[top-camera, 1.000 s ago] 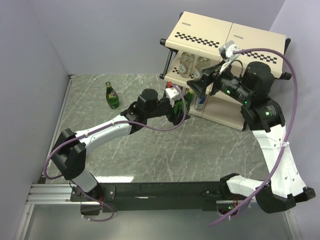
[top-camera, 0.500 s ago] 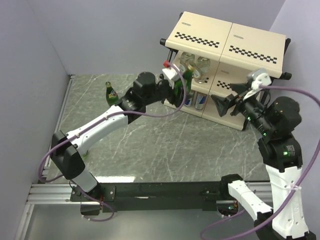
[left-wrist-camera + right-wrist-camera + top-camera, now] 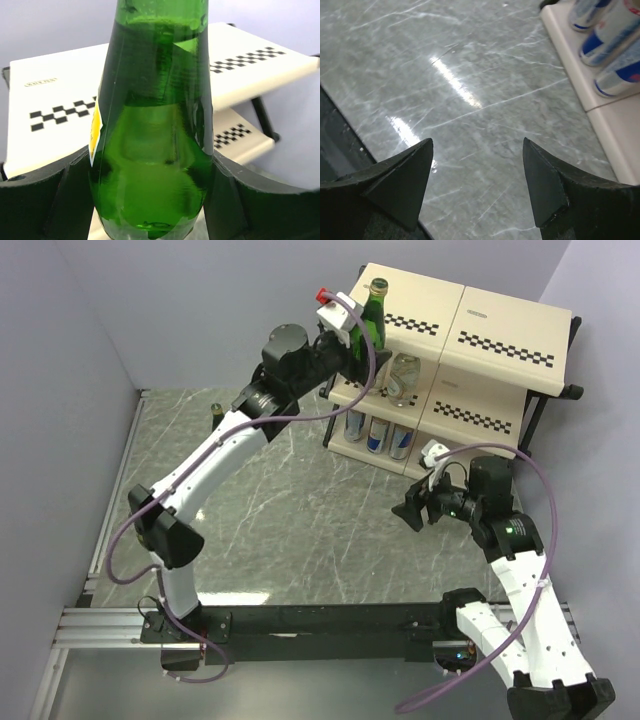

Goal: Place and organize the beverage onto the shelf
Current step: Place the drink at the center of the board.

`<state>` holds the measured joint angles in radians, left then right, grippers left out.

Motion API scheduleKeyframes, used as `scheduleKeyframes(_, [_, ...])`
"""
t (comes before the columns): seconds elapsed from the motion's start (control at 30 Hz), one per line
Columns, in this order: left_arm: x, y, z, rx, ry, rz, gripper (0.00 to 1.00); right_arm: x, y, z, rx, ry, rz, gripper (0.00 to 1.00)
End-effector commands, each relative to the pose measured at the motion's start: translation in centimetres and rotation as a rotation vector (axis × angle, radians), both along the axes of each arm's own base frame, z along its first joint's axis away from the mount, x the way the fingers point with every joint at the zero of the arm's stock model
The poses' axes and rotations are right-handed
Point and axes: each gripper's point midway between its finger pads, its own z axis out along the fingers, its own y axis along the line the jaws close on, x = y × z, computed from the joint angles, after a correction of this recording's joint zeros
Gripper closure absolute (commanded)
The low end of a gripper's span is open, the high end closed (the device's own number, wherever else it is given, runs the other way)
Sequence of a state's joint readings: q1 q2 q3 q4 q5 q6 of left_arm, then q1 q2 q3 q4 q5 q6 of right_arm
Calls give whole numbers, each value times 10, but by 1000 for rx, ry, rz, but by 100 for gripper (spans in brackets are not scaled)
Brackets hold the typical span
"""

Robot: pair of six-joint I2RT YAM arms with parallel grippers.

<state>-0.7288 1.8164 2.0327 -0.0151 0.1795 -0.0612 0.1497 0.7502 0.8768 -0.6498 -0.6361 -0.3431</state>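
A green glass bottle (image 3: 373,312) with a yellow label is held upright over the left end of the shelf's top board (image 3: 470,315), and my left gripper (image 3: 360,338) is shut on it. In the left wrist view the bottle (image 3: 155,150) fills the gap between the two black fingers (image 3: 45,200), with the checkered top board (image 3: 50,115) behind it. Three silver-and-blue cans (image 3: 378,433) stand on the lowest tier and a clear bottle (image 3: 403,375) on the middle one. My right gripper (image 3: 412,510) hangs open and empty over the table; the cans (image 3: 615,30) lie at the upper right of its wrist view.
Another green bottle (image 3: 214,410) stands on the marble table (image 3: 300,530) at the far left, partly behind the left arm. The shelf's black frame (image 3: 530,425) and lowest board (image 3: 620,130) sit close to the right arm. Grey walls enclose the table on the left and at the back.
My left arm has lifted the green bottle from in front of the shelf up to its top board. My right arm has pulled back from the shelf and dropped toward the table.
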Motion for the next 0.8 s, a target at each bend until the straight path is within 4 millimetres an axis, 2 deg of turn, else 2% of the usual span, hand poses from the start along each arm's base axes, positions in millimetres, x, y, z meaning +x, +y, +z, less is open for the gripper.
scheduleKeyframes(0.0, [-7,28,98,-174,-210,55,100,-10,11,12,12,-65,118,22])
scheduleKeyframes(0.03, [-1,27,97,-178,-215,63,100,-10,12,10,15,-62,122,22])
scheduleKeyframes(0.07, [-3,29,110,-203,-243,63,100,-11,12,9,16,-56,128,22])
scheduleKeyframes(0.2, [-6,34,134,-265,-303,69,100,-12,12,3,10,-33,136,22])
scheduleKeyframes(0.4, [-6,41,155,-329,-363,102,100,-10,11,1,4,-26,129,23])
scheduleKeyframes(0.77, [15,39,159,-388,-401,139,100,-9,11,-3,1,-12,121,22])
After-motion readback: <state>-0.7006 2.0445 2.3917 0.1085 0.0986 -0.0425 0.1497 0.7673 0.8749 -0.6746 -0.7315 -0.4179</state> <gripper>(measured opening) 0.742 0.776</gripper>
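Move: The middle of the top board's left half, where the green bottle seems headed, lies about 14 cm ahead of the left hand, 7 cm to its right and 6 cm below it. The right half's middle is about 9 cm ahead and 28 cm right. Two clear bottles stand on the board below, some 18 cm lower and 7 cm ahead, about 4 and 11 cm right. From the right hand, the left half's middle is roughly 33 cm ahead, 6 cm left and 19 cm above. The green bottle, still gripped round its lower body by the left fingers, is first carried level and forward about 4 cm at the shelf's left end. Then the left arm nearly stops going forward and lifts it some 7 cm, the wrist tipping the fingertips up about 15 degrees and turning slightly counter-clockwise; the fingers keep their hold. ##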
